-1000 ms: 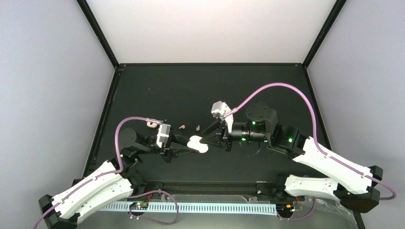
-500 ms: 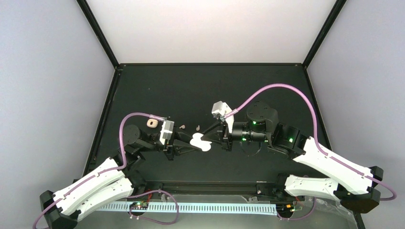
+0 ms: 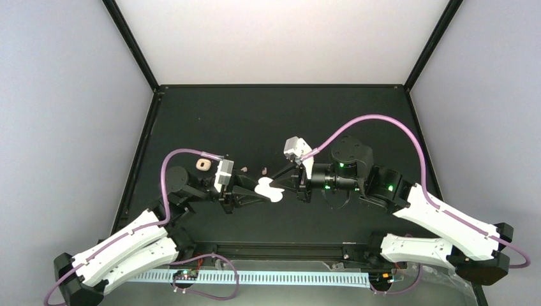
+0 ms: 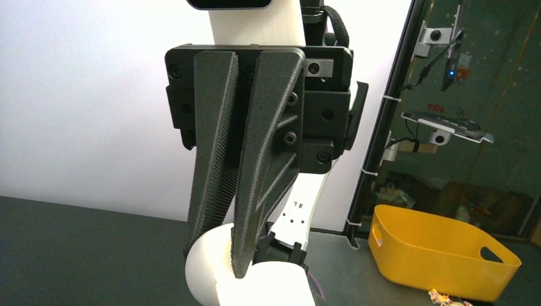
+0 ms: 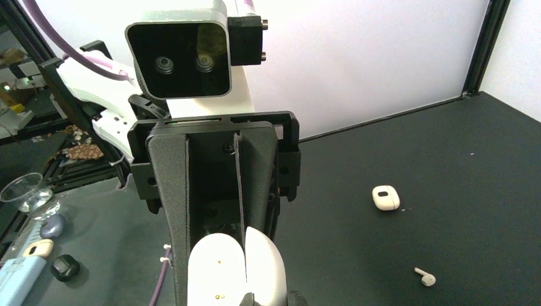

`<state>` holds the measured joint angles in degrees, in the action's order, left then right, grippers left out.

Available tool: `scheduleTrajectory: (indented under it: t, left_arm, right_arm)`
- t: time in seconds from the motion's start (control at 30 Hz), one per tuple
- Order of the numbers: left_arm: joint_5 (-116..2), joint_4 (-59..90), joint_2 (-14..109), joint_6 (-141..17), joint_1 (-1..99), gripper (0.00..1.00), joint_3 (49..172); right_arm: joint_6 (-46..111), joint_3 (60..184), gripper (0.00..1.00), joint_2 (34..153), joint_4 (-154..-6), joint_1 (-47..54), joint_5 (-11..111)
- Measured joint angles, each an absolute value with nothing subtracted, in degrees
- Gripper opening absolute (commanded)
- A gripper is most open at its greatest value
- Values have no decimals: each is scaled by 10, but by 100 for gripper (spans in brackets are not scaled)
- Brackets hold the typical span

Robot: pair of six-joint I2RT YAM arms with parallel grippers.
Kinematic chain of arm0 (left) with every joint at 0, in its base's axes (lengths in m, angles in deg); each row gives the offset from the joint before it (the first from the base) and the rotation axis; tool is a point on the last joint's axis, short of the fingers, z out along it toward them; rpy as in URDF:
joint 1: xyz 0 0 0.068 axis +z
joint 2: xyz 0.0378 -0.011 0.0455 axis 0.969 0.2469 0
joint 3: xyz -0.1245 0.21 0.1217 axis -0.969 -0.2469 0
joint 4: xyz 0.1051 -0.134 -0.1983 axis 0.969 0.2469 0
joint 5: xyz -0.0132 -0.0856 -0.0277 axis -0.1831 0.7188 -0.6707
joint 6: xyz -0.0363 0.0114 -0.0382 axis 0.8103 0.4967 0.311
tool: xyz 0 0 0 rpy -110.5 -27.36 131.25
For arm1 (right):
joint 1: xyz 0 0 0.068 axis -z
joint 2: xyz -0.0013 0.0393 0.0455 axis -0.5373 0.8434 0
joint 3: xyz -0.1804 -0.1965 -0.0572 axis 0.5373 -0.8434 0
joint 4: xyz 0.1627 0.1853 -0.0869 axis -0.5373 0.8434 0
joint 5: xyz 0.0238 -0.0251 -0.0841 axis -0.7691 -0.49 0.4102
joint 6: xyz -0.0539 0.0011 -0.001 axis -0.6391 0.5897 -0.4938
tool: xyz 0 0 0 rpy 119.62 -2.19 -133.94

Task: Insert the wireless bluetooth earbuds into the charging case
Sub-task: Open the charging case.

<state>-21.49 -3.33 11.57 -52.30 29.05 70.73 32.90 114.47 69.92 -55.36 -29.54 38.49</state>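
The white charging case (image 3: pixel 268 189) hangs open like a clamshell above the black mat, between my two grippers. My left gripper (image 3: pixel 257 190) comes from the left and is shut on one half. My right gripper (image 3: pixel 279 183) comes from the right and is shut on the other half. In the right wrist view the case (image 5: pixel 223 268) shows a flat inner face with small gold dots beside a rounded half. In the left wrist view two dark fingers (image 4: pixel 261 178) stand close together, pinching the case (image 4: pixel 204 268). Two pale earbuds (image 3: pixel 243 169) (image 3: pixel 264 171) lie just behind the case; one earbud (image 5: pixel 424 277) shows in the right wrist view.
A second small pale case (image 3: pixel 203 164) (image 5: pixel 386 197) lies shut on the mat behind the left wrist. Purple cables (image 3: pixel 376 118) arc over both arms. A yellow bin (image 4: pixel 440 252) stands beyond the table's right edge. Black frame posts (image 3: pixel 131 43) rise at the far corners.
My right gripper's fingers have closed onto the case. The left arm has carried the case slightly to the right and away from the bases.
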Motion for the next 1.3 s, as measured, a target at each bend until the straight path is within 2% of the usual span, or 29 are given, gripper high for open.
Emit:
scheduleTrajectory:
  t: [0.4, 0.8, 1.17, 1.3]
  left_arm:
    - [-226, -37, 142, -518, 291, 39, 708]
    - [-232, -41, 161, -497, 291, 38, 710]
    - [-237, -51, 169, -473, 291, 47, 710]
    - [-241, -51, 169, -469, 291, 46, 710]
  right_arm:
    - [302, 1145, 1, 697, -535, -302, 427]
    - [279, 1150, 1, 697, -523, -305, 451]
    - [263, 1151, 1, 693, -511, -305, 471]
    - [258, 1151, 1, 693, -509, -305, 478]
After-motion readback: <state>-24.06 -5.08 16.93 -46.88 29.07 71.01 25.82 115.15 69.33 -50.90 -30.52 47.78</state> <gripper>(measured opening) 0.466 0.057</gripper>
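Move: The open charging case sits between the two grippers: its middle is about 1 cm to the right of the left hand and 1 cm ahead, some 1 cm below the pads. From the right hand, which pinches it, the case is about 2 cm to the left, at about the same height. Far down on the table, roughly 35 cm below the left hand and 27 cm ahead, one loose earbud lies about 2 cm to its left, another about 10 cm to its left. Left fingers open around the case as both hands ease 2 cm forward, right and down, the right still pinching. ##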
